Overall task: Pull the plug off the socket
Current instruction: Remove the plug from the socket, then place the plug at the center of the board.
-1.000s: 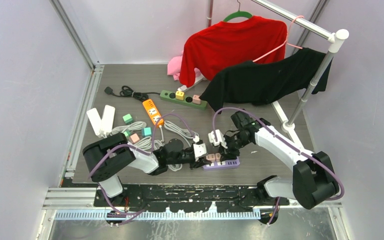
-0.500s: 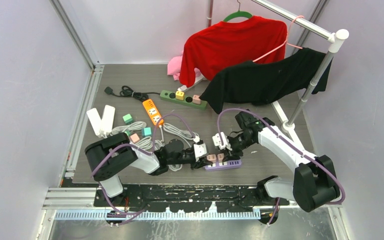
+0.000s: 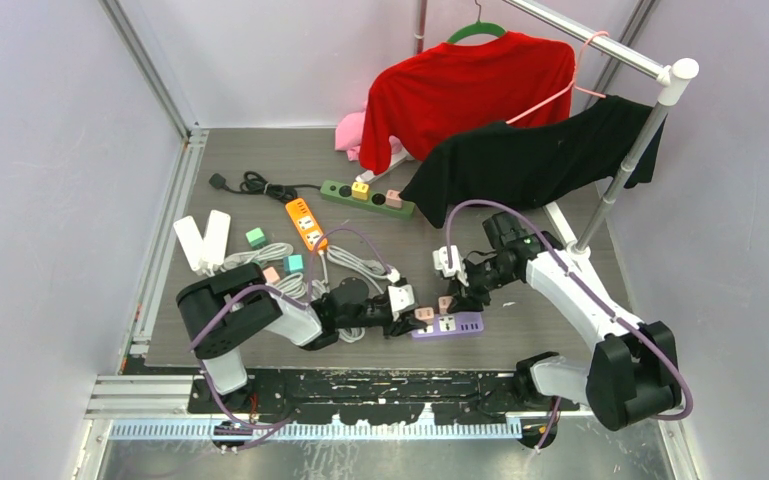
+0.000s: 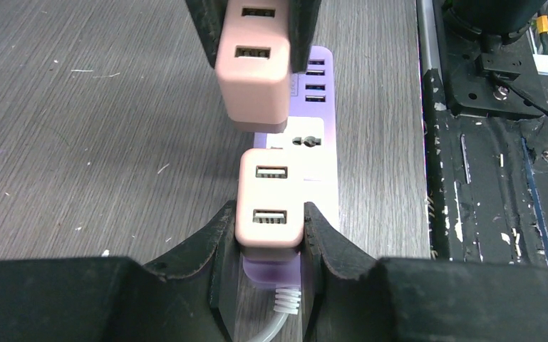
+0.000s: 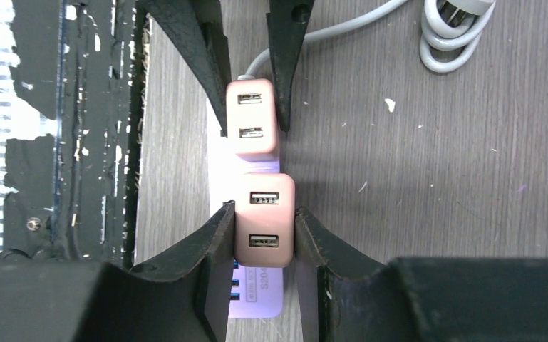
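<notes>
A purple power strip (image 3: 452, 326) lies on the grey table near the front edge. One pink plug (image 4: 269, 206) sits plugged in at its cable end, and my left gripper (image 4: 269, 211) is shut around it, also seen from above as the left gripper (image 3: 410, 317). My right gripper (image 5: 264, 211) is shut on a second pink plug (image 5: 264, 228), which hangs clear above the strip (image 5: 256, 293). In the left wrist view that lifted plug (image 4: 253, 78) floats over a bare white socket (image 4: 306, 140). From above, the right gripper (image 3: 450, 297) sits just behind the strip.
Grey cable coils (image 3: 358, 262) lie behind the left arm. Further back are an orange strip (image 3: 305, 222), a green strip (image 3: 367, 199) with plugs, white strips (image 3: 202, 240) and small cubes (image 3: 256, 237). A rack pole (image 3: 615, 190) and hanging red (image 3: 465, 90) and black (image 3: 530, 160) shirts stand at the back right.
The right gripper has risen and drawn back with its pink plug, which left the purple strip and exposed a socket. The left gripper stays on the other plug.
</notes>
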Robot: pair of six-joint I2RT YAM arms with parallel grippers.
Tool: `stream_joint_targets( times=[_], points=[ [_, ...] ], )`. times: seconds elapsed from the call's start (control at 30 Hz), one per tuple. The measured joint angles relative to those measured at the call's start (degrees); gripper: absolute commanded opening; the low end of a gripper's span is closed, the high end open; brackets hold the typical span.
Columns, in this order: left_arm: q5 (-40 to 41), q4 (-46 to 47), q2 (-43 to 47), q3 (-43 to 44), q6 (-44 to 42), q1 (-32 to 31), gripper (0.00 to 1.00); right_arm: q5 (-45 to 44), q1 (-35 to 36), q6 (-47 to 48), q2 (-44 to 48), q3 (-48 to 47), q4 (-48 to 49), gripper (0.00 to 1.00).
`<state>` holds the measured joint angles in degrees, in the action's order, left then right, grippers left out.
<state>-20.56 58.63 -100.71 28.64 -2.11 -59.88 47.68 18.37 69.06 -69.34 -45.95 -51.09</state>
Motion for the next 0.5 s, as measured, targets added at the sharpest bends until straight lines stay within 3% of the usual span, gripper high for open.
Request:
stream_joint_targets(
  times=[0.1,0.2,0.5],
  points=[
    [0.2,0.2,0.1,-0.2,0.9,0.0,0.5,1.4,-0.5,0.6,0.1,-0.7,-2.6,0.01],
    [1.6,-1.9,1.9,-0.6,3.8,0.0,0.7,3.1,-0.6,-1.4,0.1,-2.3,-4.0,0.01],
    [5.0,-16.8,17.5,1.0,13.5,0.0,0.76,6.8,-2.9,-14.8,0.1,-5.4,-2.5,0.02]
  ],
)
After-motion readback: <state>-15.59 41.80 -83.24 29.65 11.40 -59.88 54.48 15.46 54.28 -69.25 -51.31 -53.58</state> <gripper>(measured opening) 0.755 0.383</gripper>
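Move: My left hand still grips the pink plug seated in the left end of the purple strip; the strip's middle lies about 4 cm to the right, 2 cm back and 3 cm below that hand. My right hand holds the second pink plug, already clear, some 4 cm to the right of my left hand, 1 cm farther out and 4 cm higher. From my right hand, the strip's middle is straight below by about 6 cm and 2 cm back. I open my left fingers wide and let go of the seated plug, backing off about a centimetre to my left before lifting straight up some 6 cm above the strip. Meanwhile my right hand keeps its pinch on the freed plug and raises it about 4 cm farther from the strip, swinging roughly 10 degrees clockwise. ##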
